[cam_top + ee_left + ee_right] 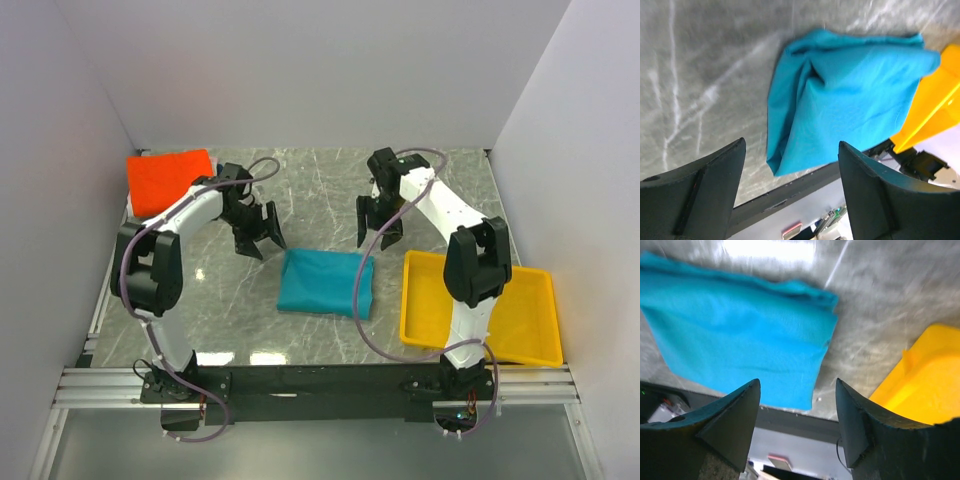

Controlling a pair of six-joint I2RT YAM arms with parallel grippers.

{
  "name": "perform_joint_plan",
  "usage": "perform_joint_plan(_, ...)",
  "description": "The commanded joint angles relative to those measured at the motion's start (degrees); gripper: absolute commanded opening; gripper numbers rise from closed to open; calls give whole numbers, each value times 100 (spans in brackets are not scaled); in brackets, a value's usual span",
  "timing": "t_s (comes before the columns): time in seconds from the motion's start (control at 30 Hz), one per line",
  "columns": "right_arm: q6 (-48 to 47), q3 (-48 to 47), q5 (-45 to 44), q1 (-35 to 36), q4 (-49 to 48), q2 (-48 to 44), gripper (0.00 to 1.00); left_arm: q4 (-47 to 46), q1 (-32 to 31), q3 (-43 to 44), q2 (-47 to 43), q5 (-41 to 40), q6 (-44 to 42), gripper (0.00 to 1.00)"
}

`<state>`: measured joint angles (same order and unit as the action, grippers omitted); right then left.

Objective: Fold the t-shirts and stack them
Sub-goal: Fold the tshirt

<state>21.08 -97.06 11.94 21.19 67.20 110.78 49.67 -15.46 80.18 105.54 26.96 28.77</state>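
Observation:
A teal-blue t-shirt [325, 283] lies folded into a rough rectangle on the marble table, near the front middle. It fills much of the left wrist view [850, 95] and the right wrist view [735, 330]. An orange-red t-shirt [165, 178] lies folded at the back left corner. My left gripper [262, 235] hovers open just past the teal shirt's far left corner, holding nothing. My right gripper [376, 228] hovers open above the shirt's far right corner, also with nothing in it. Both stand apart from the cloth.
A yellow plastic tray [530, 335] sits at the front right, its left rim close to the teal shirt; it also shows in the left wrist view [930, 110] and right wrist view [920, 380]. White walls enclose the table on three sides. The black front rail [320, 380] runs below the shirt.

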Motion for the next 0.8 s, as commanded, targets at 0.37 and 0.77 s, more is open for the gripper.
perform_joint_plan(0.37,300,916,748,1395,-717,-435,67,-1565,-36,-1742,-903,1127,111,81)
perform_joint_plan(0.77,221,1417,1012,1941,-1376,347,66,-2452,-36,-2569,-1070,1250,427,83)
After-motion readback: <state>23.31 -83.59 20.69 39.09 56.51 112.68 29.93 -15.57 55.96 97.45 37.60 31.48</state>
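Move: The folded teal t-shirt lies between the two open hands: its middle is about 8 cm back, 10 cm to the left and 9 cm below the right hand. The yellow tray's middle is some 26 cm to the right of that hand and 14 cm back. From the left hand the t-shirt's middle is roughly 8 cm back, 12 cm to the right and 7 cm below, and the orange t-shirt stack is about 25 cm to the left and 17 cm farther out. With its fingers kept open, the right hand pulls back about 10 cm and sweeps as far left, from the far right corner in over the folded t-shirt, turning some 15 degrees counter-clockwise and sinking about 6 cm, mostly at the end, to come close above the cloth; contact can't be seen. The left hand, also open, draws back about 6 cm along the t-shirt's left edge while sinking nearly 4 cm, and its fingers swing some 10 degrees farther towards the right. ##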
